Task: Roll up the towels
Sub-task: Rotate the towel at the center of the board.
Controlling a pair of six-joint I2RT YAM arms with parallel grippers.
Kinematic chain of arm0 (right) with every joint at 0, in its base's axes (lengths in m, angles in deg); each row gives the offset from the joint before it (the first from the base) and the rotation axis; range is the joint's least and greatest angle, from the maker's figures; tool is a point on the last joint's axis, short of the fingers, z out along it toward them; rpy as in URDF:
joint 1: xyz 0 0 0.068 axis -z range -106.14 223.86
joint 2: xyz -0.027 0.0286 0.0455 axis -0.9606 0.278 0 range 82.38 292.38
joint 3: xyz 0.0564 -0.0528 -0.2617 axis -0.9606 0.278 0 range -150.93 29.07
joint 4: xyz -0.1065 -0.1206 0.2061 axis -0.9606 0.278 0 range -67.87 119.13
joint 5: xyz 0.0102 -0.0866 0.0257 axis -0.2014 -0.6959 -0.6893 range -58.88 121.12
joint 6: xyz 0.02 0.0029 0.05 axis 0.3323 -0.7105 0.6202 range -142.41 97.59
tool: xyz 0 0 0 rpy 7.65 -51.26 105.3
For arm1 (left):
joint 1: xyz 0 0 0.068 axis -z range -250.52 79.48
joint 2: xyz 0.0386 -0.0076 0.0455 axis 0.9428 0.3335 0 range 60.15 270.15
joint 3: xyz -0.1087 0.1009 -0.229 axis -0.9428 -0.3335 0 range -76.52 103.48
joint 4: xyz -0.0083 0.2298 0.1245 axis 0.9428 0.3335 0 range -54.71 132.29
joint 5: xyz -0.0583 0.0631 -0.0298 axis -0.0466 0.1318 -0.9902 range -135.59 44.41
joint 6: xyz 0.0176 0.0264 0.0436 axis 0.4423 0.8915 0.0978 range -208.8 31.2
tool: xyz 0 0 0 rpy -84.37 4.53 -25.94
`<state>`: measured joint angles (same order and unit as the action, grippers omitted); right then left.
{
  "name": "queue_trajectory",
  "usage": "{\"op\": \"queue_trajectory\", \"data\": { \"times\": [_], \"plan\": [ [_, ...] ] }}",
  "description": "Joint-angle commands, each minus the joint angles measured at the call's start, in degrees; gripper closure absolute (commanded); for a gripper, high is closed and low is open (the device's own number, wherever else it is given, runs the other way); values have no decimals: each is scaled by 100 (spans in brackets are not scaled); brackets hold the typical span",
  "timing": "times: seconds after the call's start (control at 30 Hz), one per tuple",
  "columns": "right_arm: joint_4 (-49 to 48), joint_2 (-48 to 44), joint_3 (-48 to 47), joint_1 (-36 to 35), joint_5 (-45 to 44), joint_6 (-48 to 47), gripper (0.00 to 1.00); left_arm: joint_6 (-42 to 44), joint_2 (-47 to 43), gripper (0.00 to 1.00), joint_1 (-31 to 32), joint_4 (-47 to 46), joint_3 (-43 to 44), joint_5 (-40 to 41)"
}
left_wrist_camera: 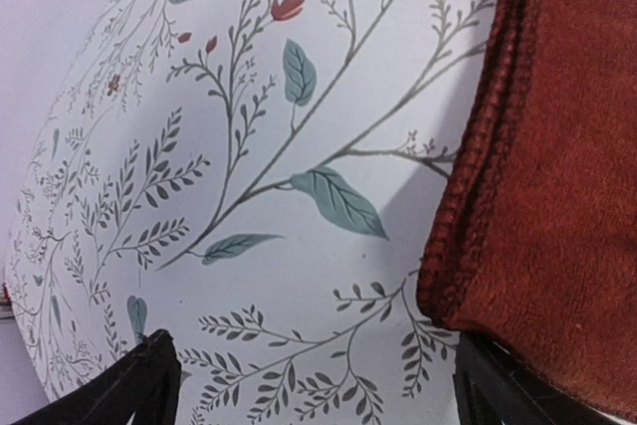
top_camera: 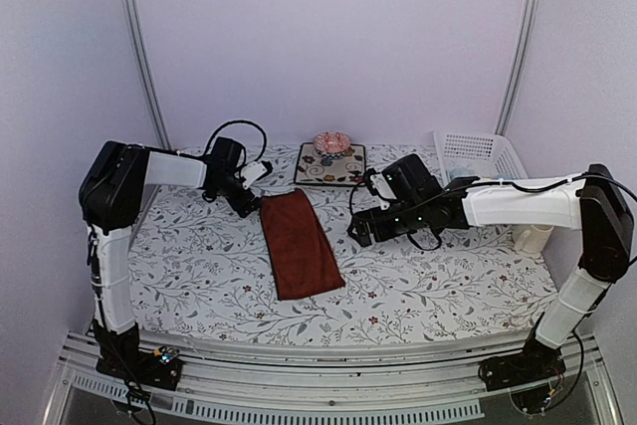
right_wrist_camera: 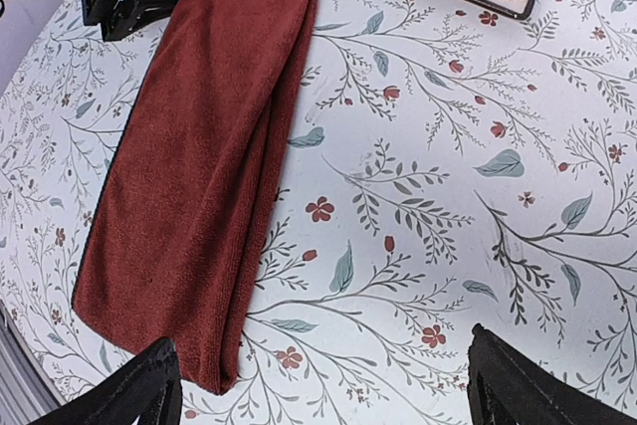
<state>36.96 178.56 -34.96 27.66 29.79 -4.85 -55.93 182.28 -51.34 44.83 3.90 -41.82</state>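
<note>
One dark red towel point(top_camera: 299, 243) lies folded into a long strip on the floral table covering point(top_camera: 438, 281), running from the far middle toward the near edge. My left gripper point(top_camera: 249, 204) is open at the strip's far left corner. In the left wrist view the towel's hemmed edge point(left_wrist_camera: 557, 176) lies beside the right fingertip point(left_wrist_camera: 503, 395), and only covering shows between the fingers of the left gripper point(left_wrist_camera: 318, 395). My right gripper point(top_camera: 360, 229) hovers open to the right of the towel. The right wrist view shows the towel point(right_wrist_camera: 189, 176) by its left fingertip point(right_wrist_camera: 139, 390), with nothing held.
A square dark-edged light floral mat point(top_camera: 330, 163) with a pink object point(top_camera: 331, 142) on it lies at the back, just beyond the towel. A white plastic basket point(top_camera: 478, 156) stands at the back right. Pale walls close in the table on three sides.
</note>
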Motion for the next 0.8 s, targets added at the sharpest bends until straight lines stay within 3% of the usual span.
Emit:
{"op": "queue_trajectory", "data": {
  "times": [0.0,0.23,0.47,0.63,0.77],
  "plan": [
    [-220,89,51,8,-167,-167,1,140,426,4,150,114,220,460],
    [-274,353,-191,81,-315,-282,1,153,939,3,445,386,965,661],
    [-325,1032,-1057,169,-207,-333,1,-107,1663,3,464,1309,2584,627],
    [-554,1370,-1408,202,247,-168,1,-285,800,3,83,934,1969,350],
    [-859,1580,-1676,267,593,-106,8,-272,44,3,-88,718,1407,168]
  ]
}}
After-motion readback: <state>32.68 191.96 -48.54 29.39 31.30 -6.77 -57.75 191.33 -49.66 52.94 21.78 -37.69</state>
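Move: The left hand is low by the towel's far left corner, with the towel's middle about 12 cm back, 15 cm right and hardly below it. From that hand the flowered tray lies some 18 cm ahead and 23 cm right, and the pink bowl on it some 24 cm ahead and 23 cm right. The towel's middle is about 6 cm ahead of the right hand, 13 cm to its left and 10 cm below. The left hand, fingers open and its right finger already against the towel's far left corner, sweeps about 6 cm forward and 5 cm right close over the table to push that end round, then turns back and to the left by some 3 cm, rising slightly and coming free of the cloth. Meanwhile the open right hand dips a little and comes back up while moving some 6 cm forward and 4 cm left towards the towel's right edge, staying above it without touching. ##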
